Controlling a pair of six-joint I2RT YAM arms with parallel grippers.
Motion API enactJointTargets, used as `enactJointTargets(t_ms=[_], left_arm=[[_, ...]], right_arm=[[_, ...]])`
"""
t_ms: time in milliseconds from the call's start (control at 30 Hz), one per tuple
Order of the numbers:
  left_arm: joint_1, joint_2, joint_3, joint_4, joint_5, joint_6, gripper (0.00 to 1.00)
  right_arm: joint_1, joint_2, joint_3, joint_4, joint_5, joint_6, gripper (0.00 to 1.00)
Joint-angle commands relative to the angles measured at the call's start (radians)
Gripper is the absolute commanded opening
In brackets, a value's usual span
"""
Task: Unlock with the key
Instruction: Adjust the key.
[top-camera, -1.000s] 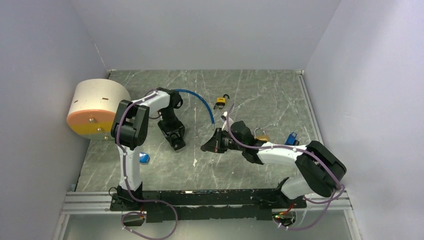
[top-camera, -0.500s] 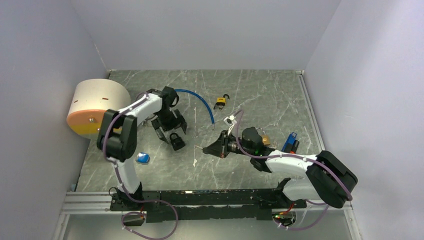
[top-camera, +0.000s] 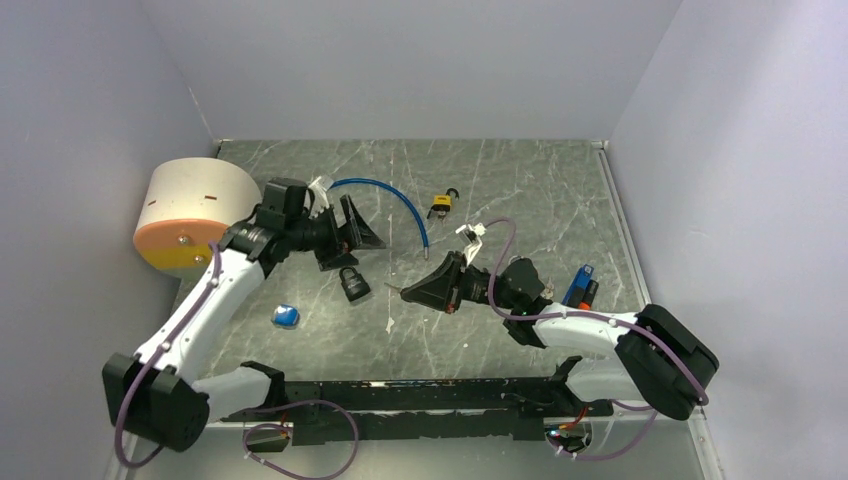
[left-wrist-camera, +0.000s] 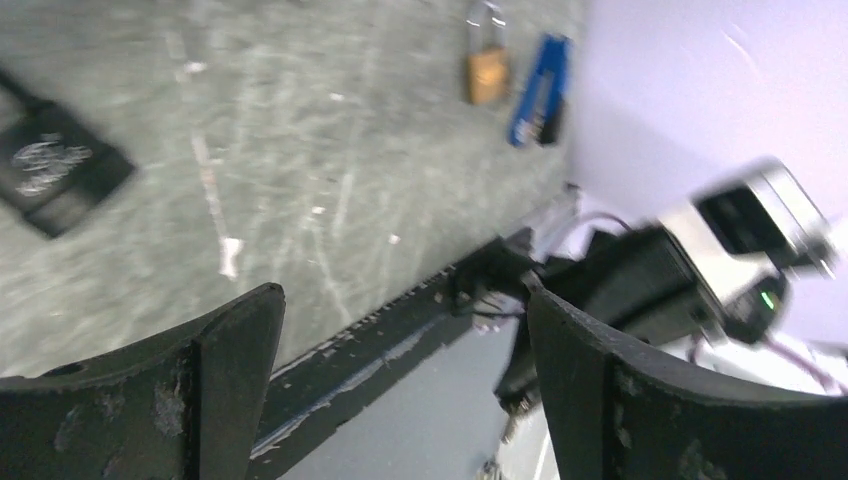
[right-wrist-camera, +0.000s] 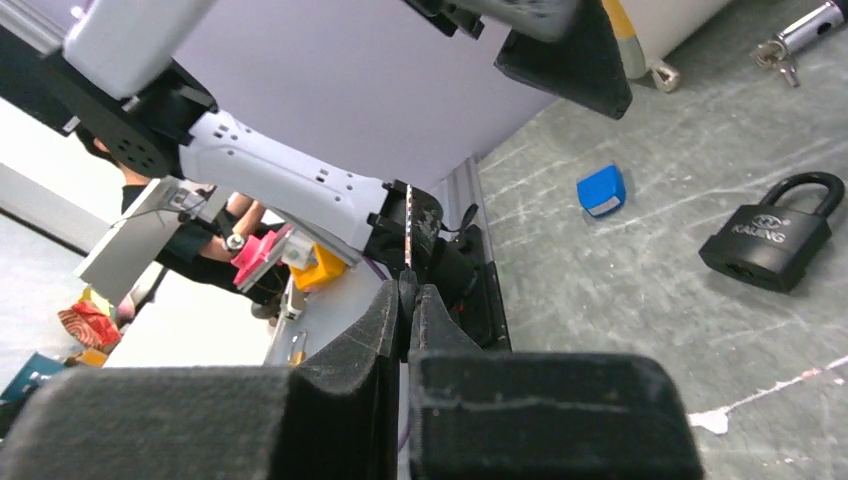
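The black padlock (top-camera: 352, 284) lies flat on the marbled tabletop, free of both grippers; it also shows in the right wrist view (right-wrist-camera: 770, 240) and as a blurred black block in the left wrist view (left-wrist-camera: 55, 170). My left gripper (top-camera: 352, 244) hangs open high above and behind it, turned toward the right, with nothing between its fingers (left-wrist-camera: 400, 300). My right gripper (top-camera: 408, 292) is shut on the key (right-wrist-camera: 408, 220), whose thin toothed blade sticks out past the fingertips (right-wrist-camera: 408, 292). That tip is a short way to the right of the padlock.
A yellow padlock (top-camera: 440, 206) lies at the back and a brass padlock (left-wrist-camera: 485, 75) beside a blue object (top-camera: 583, 283) at the right. A blue cable (top-camera: 400, 200), a small blue piece (top-camera: 286, 316) and a big cream-and-orange drum (top-camera: 190, 215) sit on the left.
My left gripper opened, let go of the black padlock and lifted off it, swinging to point right. The right gripper with the key rose and turned; the padlock stays on the table.
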Motion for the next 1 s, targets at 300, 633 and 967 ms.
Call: enactJointTargets(t_ms=[300, 633, 967], left_arm=[[-0.004, -0.219, -0.195, 0.615, 0.537, -0.245, 0.67], [-0.006, -0.239, -0.193, 0.638, 0.625, -0.268, 0.40], [-0.007, -0.215, -0.166, 0.604, 0.594, -0.241, 0.03]], right_arm=[[-0.003, 0.029, 0.086, 0.293, 0.036, 0.274, 0.00], [-0.013, 0.082, 0.124, 0.286, 0.088, 0.354, 0.00], [-0.014, 0.091, 0.166, 0.213, 0.063, 0.356, 0.00]])
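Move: The key juts from my right fingers, its middle about 2 cm left of that hand and level with it in depth and height. From my open left hand it lies about 9 cm back, 6 cm to the right and 3 cm higher. The black padlock is on the table some 20 cm below my left hand, 2 cm ahead and 4 cm left; the small blue box is about 14 cm left of the padlock and 6 cm nearer me. I swing my left hand up about 10 cm, back some 8 and a little right, away from the padlock, turning the downward-slanting fingers up to point across at the key. I then shut its wide-open fingers on the key's free end. My right hand keeps its grip, lifts the key about 7 cm and tilts its fingertips some 15 degrees further up. ##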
